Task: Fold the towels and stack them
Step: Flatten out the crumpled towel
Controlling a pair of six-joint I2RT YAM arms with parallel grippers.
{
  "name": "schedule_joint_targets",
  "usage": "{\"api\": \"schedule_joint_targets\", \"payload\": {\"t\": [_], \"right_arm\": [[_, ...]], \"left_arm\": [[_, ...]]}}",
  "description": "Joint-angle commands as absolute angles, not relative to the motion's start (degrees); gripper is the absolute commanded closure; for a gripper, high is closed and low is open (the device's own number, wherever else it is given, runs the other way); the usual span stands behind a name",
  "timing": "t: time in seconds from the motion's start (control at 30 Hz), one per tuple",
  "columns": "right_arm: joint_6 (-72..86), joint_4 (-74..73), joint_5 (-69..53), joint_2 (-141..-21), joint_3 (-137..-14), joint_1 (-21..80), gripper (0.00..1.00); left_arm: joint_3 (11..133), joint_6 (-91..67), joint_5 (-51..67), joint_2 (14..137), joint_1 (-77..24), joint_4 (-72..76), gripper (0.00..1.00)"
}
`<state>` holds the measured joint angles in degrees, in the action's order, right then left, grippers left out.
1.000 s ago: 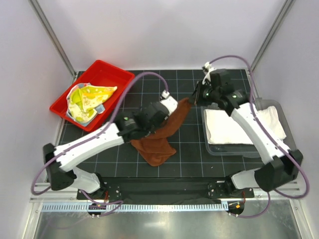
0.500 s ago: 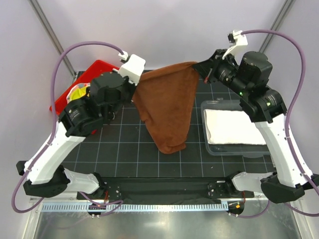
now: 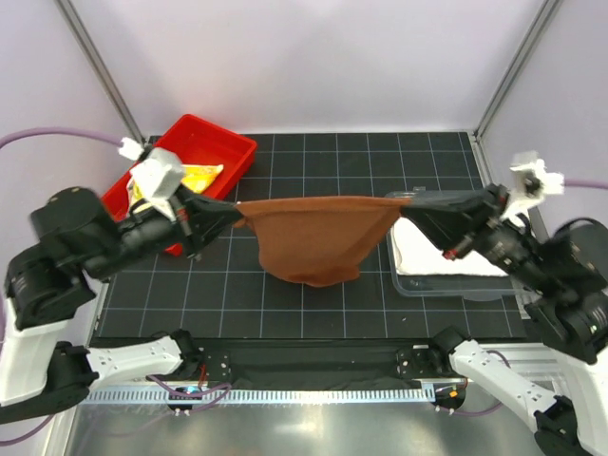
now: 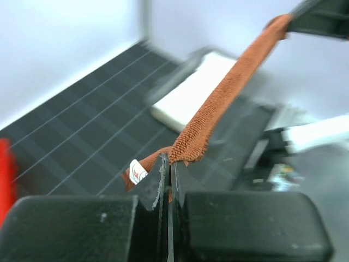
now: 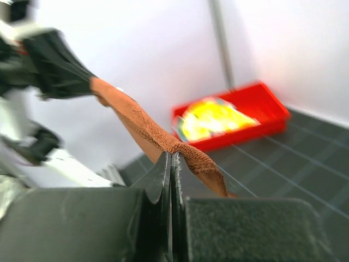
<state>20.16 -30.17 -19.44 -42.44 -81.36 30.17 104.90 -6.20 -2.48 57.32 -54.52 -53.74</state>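
Note:
A brown towel [image 3: 318, 237] hangs stretched in the air above the black mat, its top edge pulled taut between both arms. My left gripper [image 3: 235, 211] is shut on its left corner, where a small white label [image 4: 136, 171] shows beside the fingertips. My right gripper [image 3: 404, 201] is shut on the right corner [image 5: 185, 150]. A folded white towel [image 3: 439, 253] lies in the clear plastic bin [image 3: 408, 282] at the right. A yellow-green patterned towel [image 3: 201, 174] lies in the red tray [image 3: 214, 142] at the back left, half hidden by my left arm.
The gridded black mat [image 3: 237, 294] covers the table below the hanging cloth. Metal frame posts [image 3: 100, 71] rise at the back corners. White walls close the cell on three sides.
Both arms have lifted and swung apart, left going left and right going right. The brown towel went from hanging bunched and slack to hanging spread wide between them.

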Motion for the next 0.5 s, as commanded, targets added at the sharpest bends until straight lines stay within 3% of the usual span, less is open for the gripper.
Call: {"api": "schedule_joint_targets", "payload": {"t": [0.0,0.27,0.47], "right_arm": [[29.8,-14.9,-25.8,-39.9,-79.2,30.1,0.99],[31.6,-9.4,-25.9,-45.6,-87.2,30.2,0.99],[18.7,-22.6,-8.0,-54.0,-92.4,30.1,0.99]], "left_arm": [[105.0,-14.0,10.5,55.2,-54.5,-47.0,1.0],[113.1,-15.5,8.6,60.4,-54.6,-47.1,1.0],[116.4,-7.6,-19.4,67.8,-54.3,-55.3,1.0]]}}
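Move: Stretched between both grippers, the brown towel's middle hangs about 12 cm to the left hand's right and the right hand's left, some 12 cm below and 5 cm ahead. The open table it goes to is roughly 15 cm ahead of both, midway between them, 48 cm down. The red bin stands about 33 cm ahead and 28 cm left of the left hand; the white towels lie 16 cm ahead and 26 cm right of the right hand. Still pinching the brown towel, both hands rise 5 to 9 cm, rocking back 4 cm, then forward. ##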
